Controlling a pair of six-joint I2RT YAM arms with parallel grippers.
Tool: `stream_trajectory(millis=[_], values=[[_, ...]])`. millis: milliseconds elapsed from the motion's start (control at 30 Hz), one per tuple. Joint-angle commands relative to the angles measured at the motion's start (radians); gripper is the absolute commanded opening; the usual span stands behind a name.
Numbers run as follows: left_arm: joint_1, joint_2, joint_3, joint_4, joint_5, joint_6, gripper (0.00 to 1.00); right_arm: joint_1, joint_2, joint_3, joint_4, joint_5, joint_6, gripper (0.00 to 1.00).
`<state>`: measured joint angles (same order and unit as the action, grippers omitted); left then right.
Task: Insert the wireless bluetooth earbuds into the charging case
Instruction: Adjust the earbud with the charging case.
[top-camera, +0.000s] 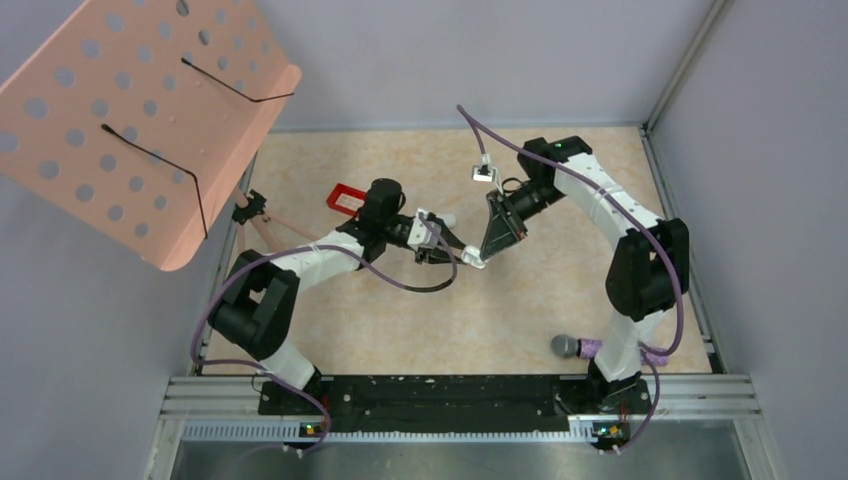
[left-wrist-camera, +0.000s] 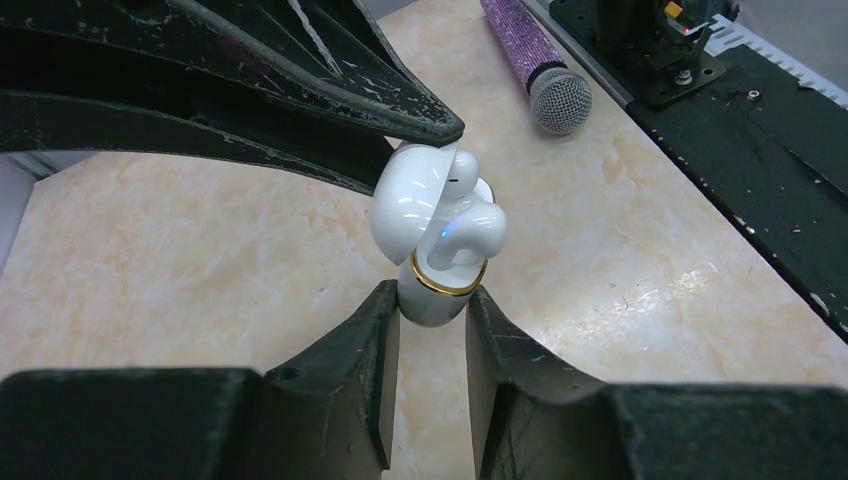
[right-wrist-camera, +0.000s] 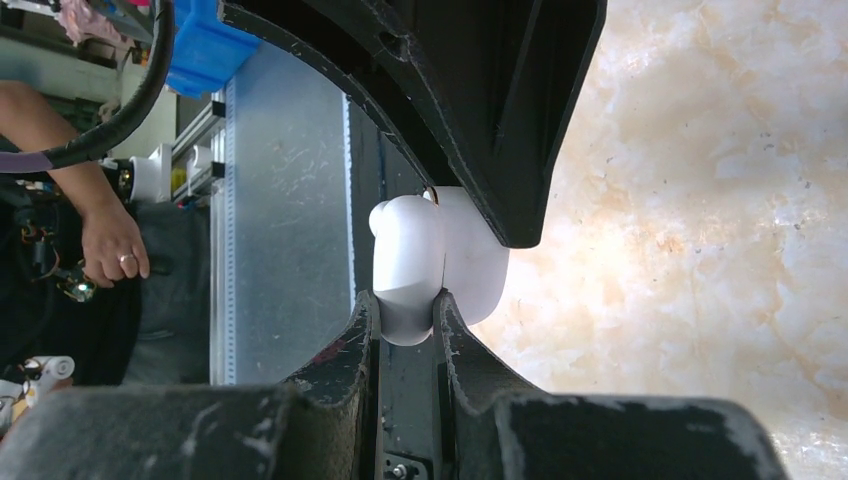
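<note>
A glossy white charging case with a gold rim (left-wrist-camera: 436, 298) is held in the air above the table's middle; it also shows in the top view (top-camera: 473, 261). My left gripper (left-wrist-camera: 432, 305) is shut on the case's base. The lid (left-wrist-camera: 403, 205) stands open, and two white earbuds sit in the case with a small blue light under one. My right gripper (right-wrist-camera: 405, 305) is shut on the lid (right-wrist-camera: 405, 262); its fingers (left-wrist-camera: 430, 120) come in from above. From above, the left gripper (top-camera: 462, 254) and the right gripper (top-camera: 487, 252) meet tip to tip. No other earbuds are in view.
A purple glitter microphone (top-camera: 575, 347) lies by the right arm's base, also in the left wrist view (left-wrist-camera: 545, 70). A pink perforated stand (top-camera: 140, 110) hangs over the far left. A red frame (top-camera: 345, 198) lies behind the left arm. Grey walls enclose the table.
</note>
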<state>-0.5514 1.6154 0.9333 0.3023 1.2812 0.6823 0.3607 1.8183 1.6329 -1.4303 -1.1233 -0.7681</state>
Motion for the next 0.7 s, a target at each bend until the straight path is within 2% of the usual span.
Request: stream_trajectory(millis=[0,100,267,533,667], values=[[-0.008,0.007,0.032,0.085,0.041,-0.077,0.04,-0.013,0.01,0.056,0.065,-0.024,0.021,0.03],[-0.007,0.017,0.006,0.213,0.03,-0.19,0.0,-0.025,0.013,0.072,0.083,-0.001,0.061,0.18],[-0.005,0.034,-0.028,0.385,0.011,-0.344,0.0,-0.064,0.02,0.123,0.134,0.063,0.136,0.34],[0.005,0.041,-0.037,0.418,-0.025,-0.412,0.0,-0.084,0.034,0.176,0.152,0.126,0.176,0.38],[0.005,0.035,-0.041,0.422,-0.088,-0.473,0.0,-0.1,0.027,0.232,0.152,0.152,0.206,0.4]])
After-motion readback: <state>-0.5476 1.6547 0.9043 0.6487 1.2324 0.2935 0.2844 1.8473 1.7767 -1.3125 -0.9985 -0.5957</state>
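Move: The open white charging case sits between the two hands, its middle about 2 cm to the right hand's left and level with it. From the left hand, which grips the case body, it is about 2 cm right and 1 cm back. On the table some 19 cm below the right hand, the white oval case lies about 11 cm ahead and 8 cm left, the black case about 7 cm ahead and 9 cm left. The charging case's open lid is let go by the right hand: its fingers open from their pinch to over a third of full opening as the hand draws off forward about 6 cm and slightly right, turning some 10 degrees clockwise. The left hand keeps its pinch on the case body, carrying it about 1.5 cm up and a little forward while rolling roughly 10 degrees about its finger line. ##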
